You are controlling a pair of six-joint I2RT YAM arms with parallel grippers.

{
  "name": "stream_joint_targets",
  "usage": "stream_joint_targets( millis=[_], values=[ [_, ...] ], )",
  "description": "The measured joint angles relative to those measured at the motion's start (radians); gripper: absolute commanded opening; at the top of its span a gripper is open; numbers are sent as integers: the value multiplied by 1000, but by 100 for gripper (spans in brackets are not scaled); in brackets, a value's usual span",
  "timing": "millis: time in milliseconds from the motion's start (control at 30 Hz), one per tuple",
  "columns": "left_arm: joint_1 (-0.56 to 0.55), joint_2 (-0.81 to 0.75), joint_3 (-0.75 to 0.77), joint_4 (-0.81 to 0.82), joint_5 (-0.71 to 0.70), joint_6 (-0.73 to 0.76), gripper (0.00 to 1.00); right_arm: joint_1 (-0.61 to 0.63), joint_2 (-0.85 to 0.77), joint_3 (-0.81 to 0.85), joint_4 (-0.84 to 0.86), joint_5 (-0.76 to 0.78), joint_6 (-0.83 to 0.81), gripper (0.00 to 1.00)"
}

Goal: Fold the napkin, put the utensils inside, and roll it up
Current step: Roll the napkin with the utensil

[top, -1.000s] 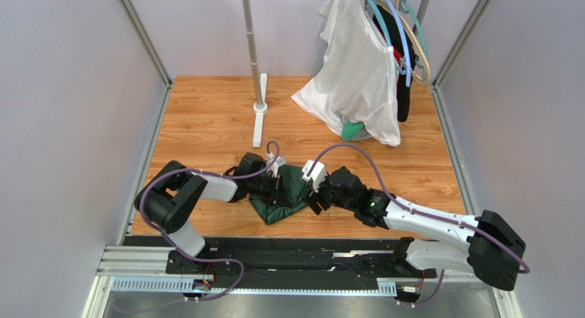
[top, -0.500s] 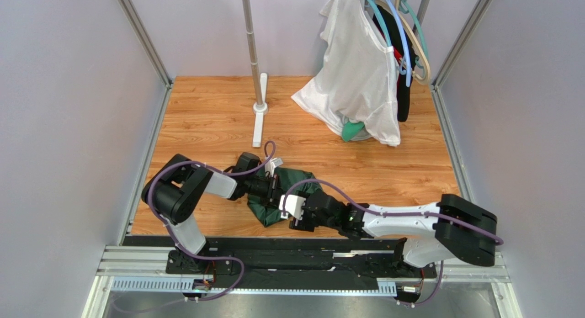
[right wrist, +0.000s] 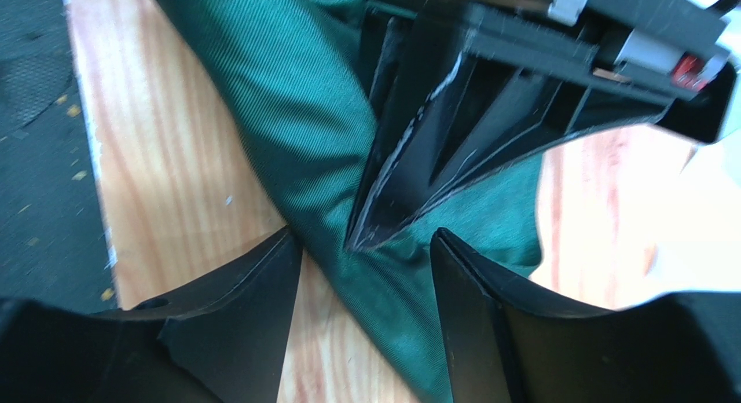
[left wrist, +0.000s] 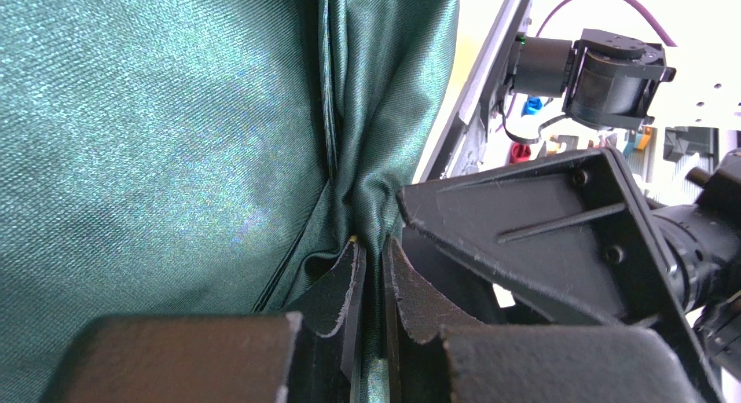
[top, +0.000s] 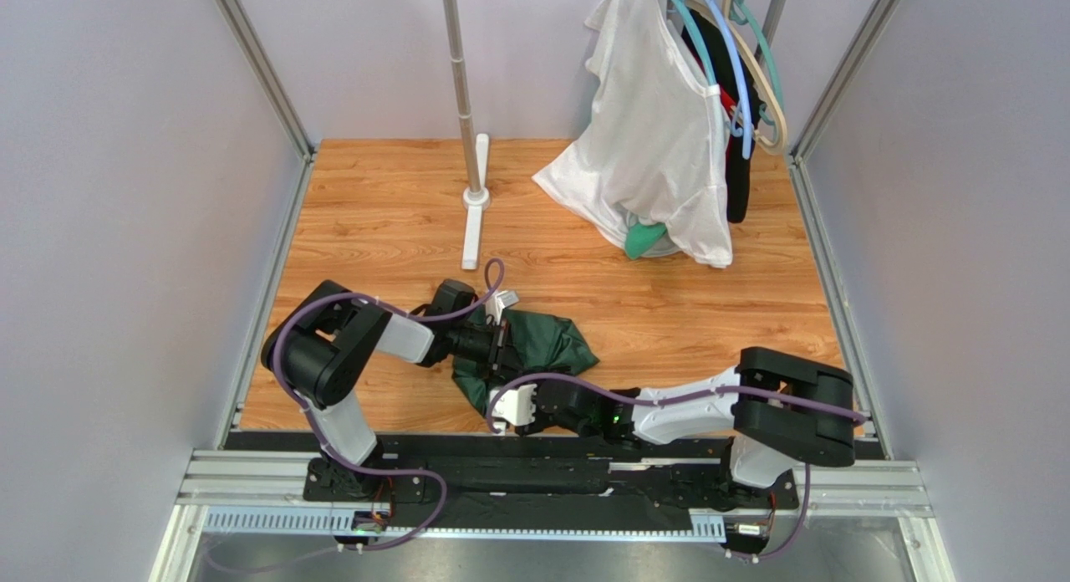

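Observation:
The napkin point(top: 546, 344), a dark green cloth, lies bunched on the wooden table near its front edge. My left gripper point(top: 502, 348) comes in from the left and is shut on a fold of it; in the left wrist view the cloth point(left wrist: 174, 116) is pinched between the pads point(left wrist: 343, 281). My right gripper point(top: 494, 404) lies low along the front edge, just below the bundle. It is open, and a green corner point(right wrist: 383, 281) lies between its fingers point(right wrist: 235, 307) over the wood. The left gripper's fingers point(right wrist: 417, 160) show just ahead of it. The utensils are out of view.
A white garment point(top: 653, 143) hangs on hangers at the back right, with a brighter green piece point(top: 644, 240) under it. A metal pole on a white foot point(top: 474, 193) stands at the back centre. The black rail point(top: 540, 463) borders the table's near edge.
My right arm has swung from the napkin's right side down to the front edge below it, and its jaws narrowed slightly. The left gripper stayed shut on the cloth.

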Motion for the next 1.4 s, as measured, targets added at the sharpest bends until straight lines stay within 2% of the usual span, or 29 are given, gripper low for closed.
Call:
stream_joint_targets(
  millis=[67,200,467,500,567,600,700,767,800,933,967,1167,1400],
  values=[
    [0,1,0,0,3,0,6,8,25,2,37,24,-23,55],
    [2,7,0,0,8,1,5,17,64,18,59,50,-52,37],
    [17,11,0,-2,-2,6,6,18,77,39,-3,63,-47,14],
    [18,11,0,-2,-2,6,8,18,78,50,-21,62,-43,8],
    [19,11,0,-2,-2,8,13,18,82,67,-53,63,-37,4],
    [19,11,0,-2,-2,8,22,18,85,75,-64,64,-34,1],
    [24,11,0,-7,-9,11,40,18,103,116,-124,83,-18,0],
    [27,8,0,-26,-25,15,47,18,114,138,-153,96,-2,0],
    [30,0,2,-45,-29,19,56,18,117,146,-164,104,10,0],
    [33,-56,25,-143,-59,54,66,15,116,169,-200,141,51,0],
    [32,-72,28,-161,-75,65,71,11,116,179,-215,150,63,0],
    [31,-172,48,-288,-176,122,73,2,115,220,-300,153,128,0],
    [26,-257,123,-312,-324,129,74,12,117,220,-331,75,132,0]
  ],
)
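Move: The napkin's near fold is still pinched in the left fingers; the napkin's middle lies about 3 cm ahead of the left hand and a centimetre lower. From the right hand, open over the same fold, that middle is roughly 4 cm ahead and 4 cm left. The table's near edge runs some 9 cm straight back from the left hand, and the middle of the white stand foot sits about 25 cm ahead and 7 cm left of it. Down barely a centimetre, the right hand closes on the napkin's near fold beside the left fingertips and pinches it, easing some 2 cm forward and back again while turning about 10 degrees. Only once it has shut does the left hand open wide, let go of the fold and draw off forward about 6 cm and up 4 cm, its wrist tilting. ##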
